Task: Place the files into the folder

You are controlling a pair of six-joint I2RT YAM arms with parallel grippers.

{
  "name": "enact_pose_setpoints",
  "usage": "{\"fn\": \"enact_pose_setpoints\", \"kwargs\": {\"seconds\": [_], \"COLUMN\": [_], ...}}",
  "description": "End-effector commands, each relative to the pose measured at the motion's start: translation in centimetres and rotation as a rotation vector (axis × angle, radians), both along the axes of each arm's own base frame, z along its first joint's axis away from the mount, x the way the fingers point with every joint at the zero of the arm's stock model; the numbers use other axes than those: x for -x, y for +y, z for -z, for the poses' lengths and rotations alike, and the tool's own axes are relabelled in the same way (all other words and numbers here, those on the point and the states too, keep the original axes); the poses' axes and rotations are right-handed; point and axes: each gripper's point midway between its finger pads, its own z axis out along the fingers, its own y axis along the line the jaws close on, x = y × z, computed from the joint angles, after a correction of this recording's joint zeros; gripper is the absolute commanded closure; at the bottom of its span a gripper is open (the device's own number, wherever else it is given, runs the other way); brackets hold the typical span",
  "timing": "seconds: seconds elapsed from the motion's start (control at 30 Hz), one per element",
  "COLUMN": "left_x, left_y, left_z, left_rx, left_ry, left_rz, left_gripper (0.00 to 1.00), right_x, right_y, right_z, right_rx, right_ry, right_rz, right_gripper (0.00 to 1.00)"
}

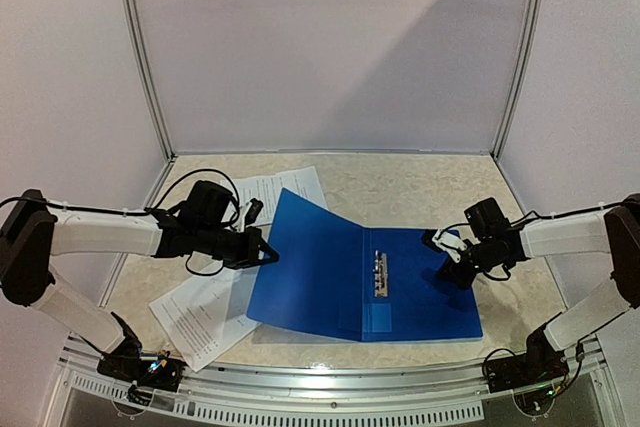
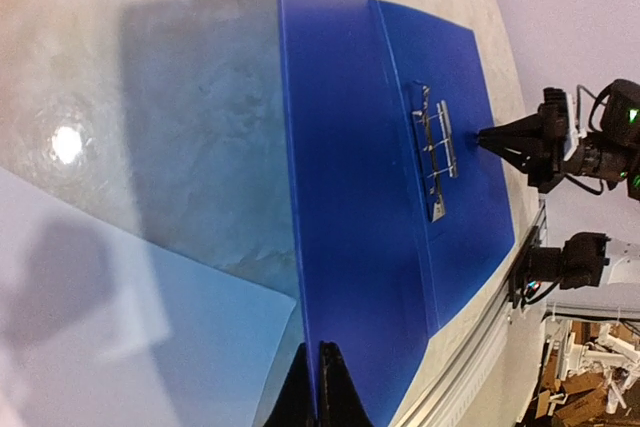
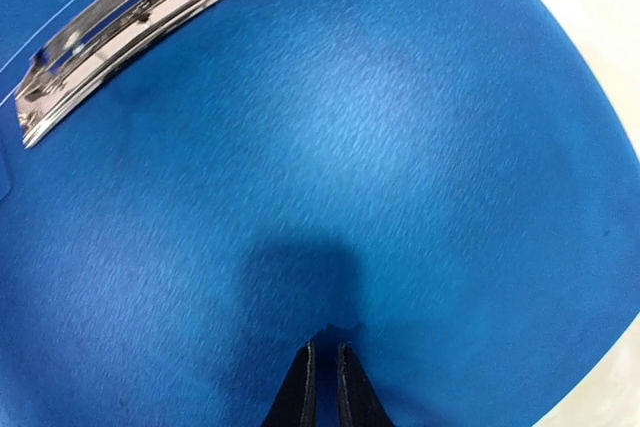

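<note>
The blue folder [image 1: 330, 267] lies open, its right half flat on the table and its left cover lifted at a slant. My left gripper [image 1: 270, 252] is shut on that cover's free edge; in the left wrist view the thin blue sheet [image 2: 350, 147] runs between the fingertips of the left gripper [image 2: 318, 367]. The metal clip [image 1: 380, 273] sits by the spine. My right gripper [image 1: 445, 269] is shut with nothing in it, its tips down on the flat right cover [image 3: 350, 147]. The files, white printed sheets [image 1: 205, 312], lie partly under the lifted cover.
One more white sheet [image 1: 270, 192] pokes out behind the folder at the back left. The table's metal front rail [image 1: 330, 382] runs just below the folder. White booth walls close the back and sides.
</note>
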Motion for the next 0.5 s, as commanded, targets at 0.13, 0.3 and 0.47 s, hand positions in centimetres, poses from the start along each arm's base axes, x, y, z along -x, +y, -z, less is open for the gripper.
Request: {"fn": "enact_pose_setpoints", "kwargs": {"seconds": [0.13,0.3,0.47], "left_x": [-4.7,-6.1,-7.2], "left_y": [-1.1,-2.1,-2.9], "left_z": [-2.4,-2.1,-2.1], "left_rx": [0.119,0.134,0.143], "left_ry": [-0.105,-0.095,-0.094], "left_rz": [-0.158,-0.176,-0.187], "left_gripper": [1.00,1.00,1.00], "right_x": [-2.9,-6.5,-8.8], "right_y": [-1.0,0.3,1.0], "right_z": [1.7,0.3,-1.0], "right_rx": [0.140,0.135,0.145], "right_ry": [0.045,0.012,-0.018], "right_rz": [0.038,0.035,0.030], "right_gripper": [0.93,0.92,0.92]}}
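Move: The folder's metal clip lies about 22 cm right of the left hand, some 3 cm farther out and 8 cm below it; that hand already holds the raised cover's outer edge. The near paper lies roughly 10 cm left, 5 cm back and 8 cm below the left hand, the far paper about 25 cm ahead, level sideways, 8 cm below. From the right hand, low over the folder's right half, the clip is about 15 cm left and 2 cm ahead, at tip height. The open folder is drawn forward by its cover edge, still pinched in the shut left fingers, as the left hand travels about 5 cm forward and some 2 cm right, turning slightly counter-clockwise. The right hand, fingers kept shut, sweeps about 8 cm forward and slightly left, low along the folder's right half, its tips seeming to rest on that face. ##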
